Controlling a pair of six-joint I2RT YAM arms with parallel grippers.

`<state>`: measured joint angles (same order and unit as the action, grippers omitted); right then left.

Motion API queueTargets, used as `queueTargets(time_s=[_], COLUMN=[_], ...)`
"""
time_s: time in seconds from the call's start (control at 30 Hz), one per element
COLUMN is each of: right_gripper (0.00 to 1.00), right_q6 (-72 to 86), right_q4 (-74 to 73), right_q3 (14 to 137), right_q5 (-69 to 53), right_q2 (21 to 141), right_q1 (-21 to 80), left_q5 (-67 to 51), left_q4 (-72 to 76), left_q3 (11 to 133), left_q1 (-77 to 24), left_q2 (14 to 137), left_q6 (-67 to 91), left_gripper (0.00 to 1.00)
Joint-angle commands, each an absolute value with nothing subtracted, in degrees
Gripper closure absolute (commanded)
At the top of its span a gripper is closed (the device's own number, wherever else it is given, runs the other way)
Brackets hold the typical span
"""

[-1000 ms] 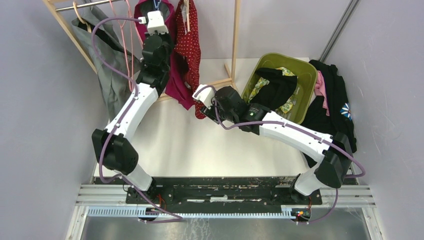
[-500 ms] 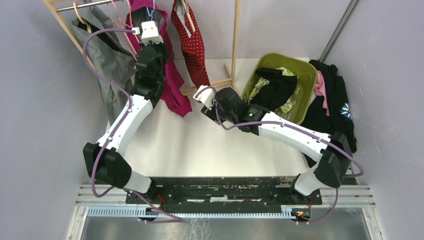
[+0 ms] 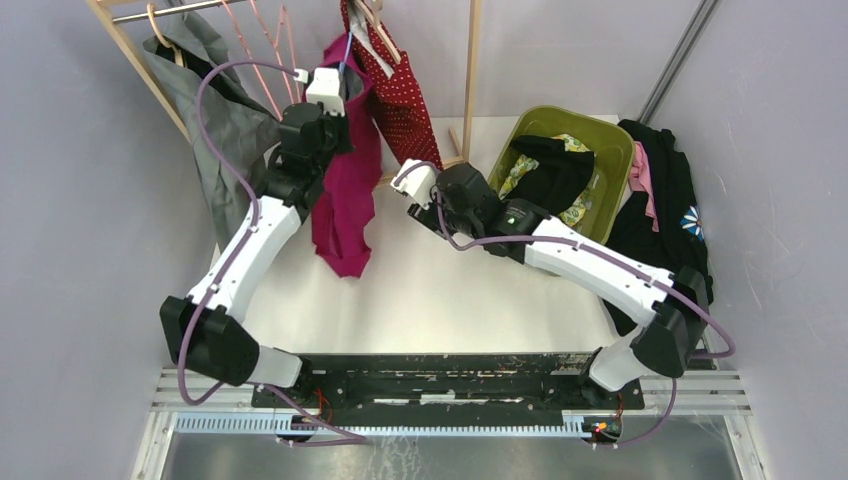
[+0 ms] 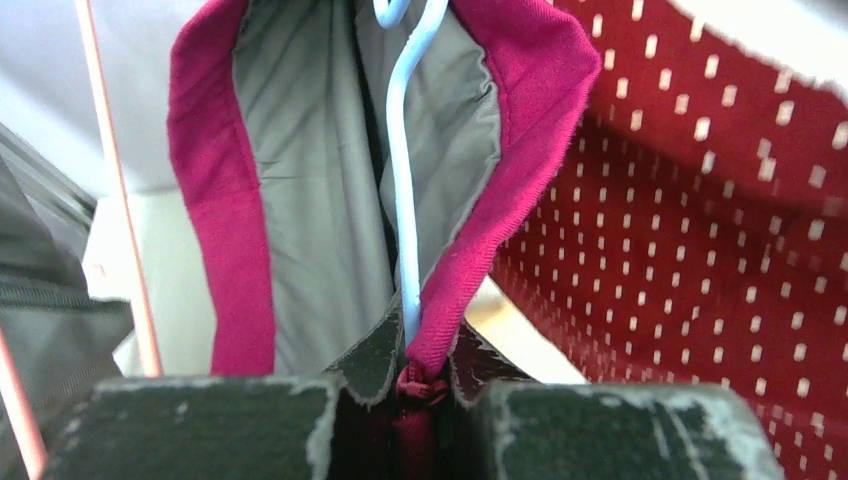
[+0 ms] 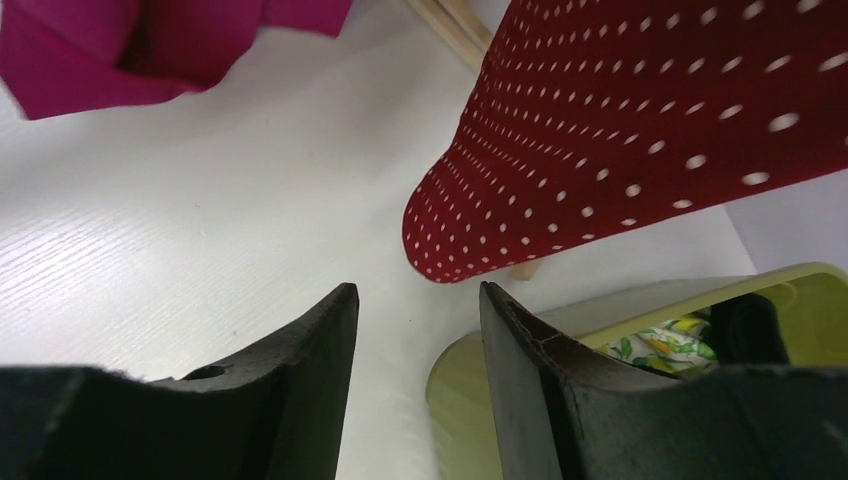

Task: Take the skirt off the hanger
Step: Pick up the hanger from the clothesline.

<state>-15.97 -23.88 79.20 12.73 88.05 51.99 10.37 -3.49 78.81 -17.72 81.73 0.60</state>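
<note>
The magenta skirt (image 3: 345, 200) with grey lining hangs from my left gripper (image 3: 340, 88) down over the table's back left. In the left wrist view the left gripper (image 4: 425, 378) is shut on the skirt's waistband (image 4: 520, 130), right beside the thin light-blue wire hanger (image 4: 400, 200) that runs up through the waist opening. My right gripper (image 3: 415, 190) hovers open over the table, just below the hem of a red dotted garment (image 5: 640, 130), with nothing between its fingers (image 5: 310, 340).
A wooden rack (image 3: 472, 70) at the back carries a grey garment (image 3: 215, 120), pink wire hangers (image 3: 270, 40) and the red dotted garment (image 3: 395, 90). A green bin (image 3: 612, 135) of clothes and a black pile (image 3: 665, 200) sit at the right.
My left arm has swung right and toward me with the skirt, which now hangs lower over the table. The right gripper has shifted slightly toward the back.
</note>
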Motion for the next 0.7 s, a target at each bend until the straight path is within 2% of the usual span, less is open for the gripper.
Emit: queueTargets(time_s=[0.0,0.3,0.67], right_gripper=[0.45,0.45,0.47], right_q6=[-18.6,-22.0,-23.0], right_q4=[-26.2,-29.5,-29.7], right_q3=[85.2,88.9,91.4], right_q5=[10.6,10.5,10.1], right_q2=[82.3,78.5,78.6], right_q1=[51.9,51.9,51.9], left_q5=[4.8,2.6,-7.7], left_q4=[-6.9,-23.3,-39.1], left_q3=[78.9,78.6,80.8], left_q1=[-17.7,-17.6,-17.7], left_q2=[72.3,62.2,51.1], left_q6=[1.1,-3.6,-8.7], left_gripper=[0.97,0.97,0.97])
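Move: Your left gripper already grips the blue hanger and the magenta skirt's waistband; the clear space to bring them to is about 17 cm straight back. The red dotted dress hangs some 11 cm right and 6 cm ahead of it, the pink hangers about 14 cm left and 6 cm ahead. From your open right gripper, the hanging skirt's middle is roughly 14 cm left, 8 cm ahead and 4 cm below; the green bin about 22 cm right, 8 cm ahead and 17 cm lower. Bring the left gripper about 17 cm straight back, near enough level, away from the clothes rack towards the robot, keeping the pinch on the blue hanger and skirt waistband; tip the hand down and turn it clockwise, each some 10 degrees. Meanwhile raise the right gripper about 10 cm, easing slightly back and holding it half open without touching the skirt, then let it wait there. ##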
